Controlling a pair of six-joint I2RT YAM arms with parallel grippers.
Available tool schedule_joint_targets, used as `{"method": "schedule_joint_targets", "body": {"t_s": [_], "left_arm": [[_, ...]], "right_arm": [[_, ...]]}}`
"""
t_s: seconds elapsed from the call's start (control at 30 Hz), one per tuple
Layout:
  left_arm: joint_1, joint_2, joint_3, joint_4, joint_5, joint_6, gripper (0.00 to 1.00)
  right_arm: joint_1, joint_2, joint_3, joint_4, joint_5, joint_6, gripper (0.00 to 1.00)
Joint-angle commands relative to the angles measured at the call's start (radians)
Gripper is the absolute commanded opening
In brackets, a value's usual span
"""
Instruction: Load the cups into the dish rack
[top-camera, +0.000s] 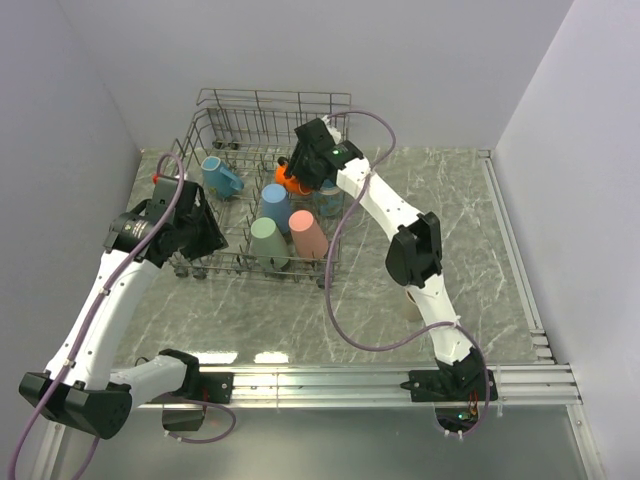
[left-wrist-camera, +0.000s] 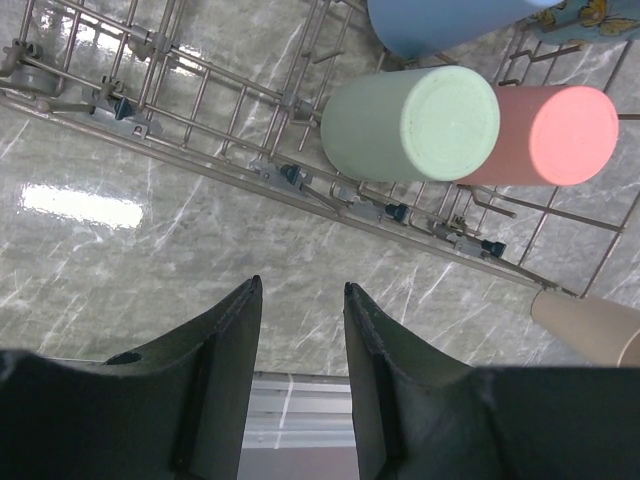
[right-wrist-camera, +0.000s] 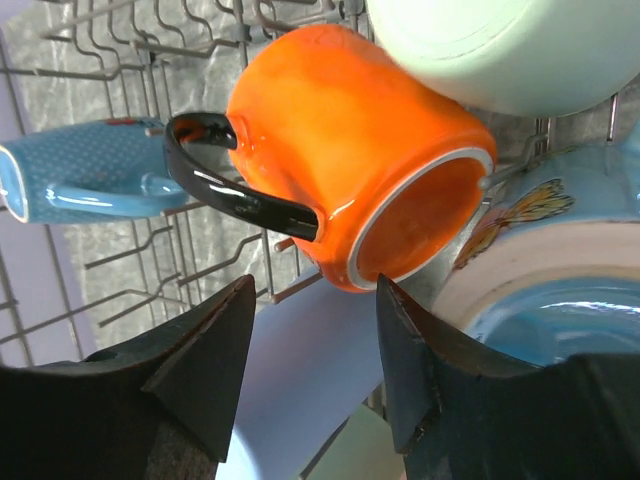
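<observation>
The grey wire dish rack (top-camera: 262, 268) holds several cups. A bright orange mug (right-wrist-camera: 350, 150) with a black handle lies on its side among the tines, next to a blue mug (right-wrist-camera: 80, 180), a pale green cup (right-wrist-camera: 490, 50) and a butterfly-patterned blue cup (right-wrist-camera: 560, 250). My right gripper (right-wrist-camera: 315, 285) hovers open just short of the orange mug's rim, with nothing between its fingers and a pale blue cup (right-wrist-camera: 300, 390) below. My left gripper (left-wrist-camera: 302, 285) is open and empty over the table in front of the rack (left-wrist-camera: 200, 120), near a green cup (left-wrist-camera: 410, 125) and a pink cup (left-wrist-camera: 545, 135).
A beige cup (left-wrist-camera: 590, 325) lies on the marble table outside the rack's front right corner, beside the right arm (top-camera: 410, 300). The rack's tall back wall (top-camera: 270, 95) rises behind the right gripper (top-camera: 300, 172). An aluminium rail (top-camera: 330, 380) runs along the near table edge.
</observation>
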Motion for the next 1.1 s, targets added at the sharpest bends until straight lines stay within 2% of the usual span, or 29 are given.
{"method": "schedule_joint_targets", "body": {"t_s": [0.0,0.33,0.57,0.87,1.07], "left_arm": [[0.005,-0.023,-0.011,0.023,-0.012,0.021,0.44],[0.002,-0.023,-0.008,0.01,-0.033,0.035,0.44],[-0.025,0.0,0.013,0.004,-0.063,0.043,0.44],[-0.045,0.026,0.033,0.0,-0.09,0.049,0.44],[-0.045,0.031,0.033,-0.005,-0.093,0.046,0.44]], "right_arm": [[0.011,0.043,0.033,-0.056,0.069,-0.036,0.6],[0.007,0.095,0.086,0.022,0.123,-0.024,0.6],[0.001,0.032,0.066,0.2,0.15,-0.012,0.6],[0.005,0.052,0.089,0.409,0.074,0.025,0.6],[0.011,0.068,0.094,0.453,0.043,0.033,0.61]]}}
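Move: The orange cup lies tipped in the rack just under the right hand's open fingers, about 3 cm ahead and 4 cm below. The blue cup is some 4 cm back and 4 cm left of the hand, the butterfly mug about 8 cm right and level with it, the small green cup roughly 8 cm ahead and 6 cm right. From the left hand, the orange cup is about 25 cm ahead, 13 cm right and 13 cm lower. Open right fingers nudge the orange cup, sinking slightly, then lift off up and forward-left some 9 cm. ##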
